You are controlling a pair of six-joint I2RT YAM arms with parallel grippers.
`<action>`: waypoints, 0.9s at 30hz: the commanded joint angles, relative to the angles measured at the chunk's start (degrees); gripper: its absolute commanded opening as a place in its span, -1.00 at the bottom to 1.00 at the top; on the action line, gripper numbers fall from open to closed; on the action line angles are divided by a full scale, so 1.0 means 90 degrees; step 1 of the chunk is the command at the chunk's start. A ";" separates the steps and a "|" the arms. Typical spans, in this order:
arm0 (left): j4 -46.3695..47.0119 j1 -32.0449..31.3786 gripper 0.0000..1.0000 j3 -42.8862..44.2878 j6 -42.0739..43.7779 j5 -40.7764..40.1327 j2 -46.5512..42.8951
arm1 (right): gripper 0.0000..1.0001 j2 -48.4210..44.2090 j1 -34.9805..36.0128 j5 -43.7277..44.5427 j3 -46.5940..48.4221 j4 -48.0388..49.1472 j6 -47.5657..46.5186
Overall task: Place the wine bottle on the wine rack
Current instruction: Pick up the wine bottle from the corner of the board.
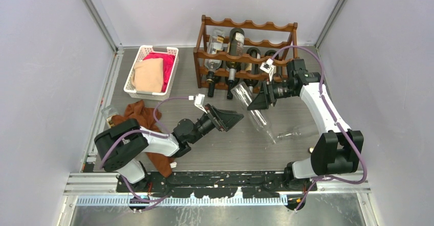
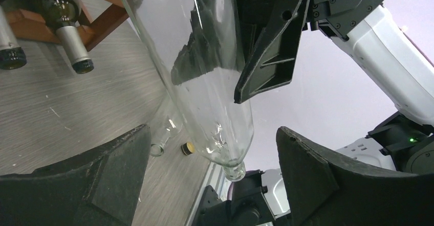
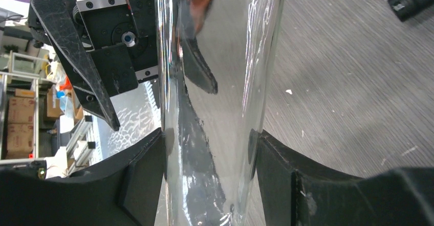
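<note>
A clear, empty glass wine bottle [image 1: 256, 114] hangs tilted above the table, base toward the rack and neck [image 2: 234, 170] toward the near edge. My right gripper [image 1: 254, 103] is shut on its body, and its fingers [image 3: 138, 180] press both sides of the glass [image 3: 220, 83]. My left gripper [image 1: 233, 121] stands open just left of the bottle, with wide fingers [image 2: 102, 180] that touch nothing. The dark reddish-brown wine rack [image 1: 246, 27] stands at the back with several bottles [image 1: 235, 44] lying in it.
A white basket [image 1: 132, 77] of cloths sits at the back left, and a brown cloth [image 1: 146, 118] lies by the left arm. A second clear bottle [image 1: 289, 133] and a small cap [image 1: 311, 149] lie on the table near the right arm's base.
</note>
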 commanded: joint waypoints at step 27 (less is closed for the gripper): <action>0.0469 -0.0206 0.84 -0.0138 0.1593 0.0188 -0.1257 | -0.97 -0.0665 0.0372 -0.0616 0.0366 -0.0070 -0.0012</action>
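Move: My right hand already holds the clear wine bottle near its middle, base ahead and to the left, neck back and to the right. From my open left hand, the bottle's middle is about 4 cm ahead, 8 cm right and slightly above. The wine rack's middle lies some 17 cm ahead, 2 cm left and 8 cm below my right hand. Another clear bottle lies about 10 cm back, 21 cm right and 18 cm below that hand. I raise my left hand about 5 cm beside the held bottle, easing back some 2 cm and tipping its fingers up by roughly 15 degrees; they stay wide open and don't take hold. My right hand keeps its grip and carries the bottle about 2 cm up, with a little drift back and left. ##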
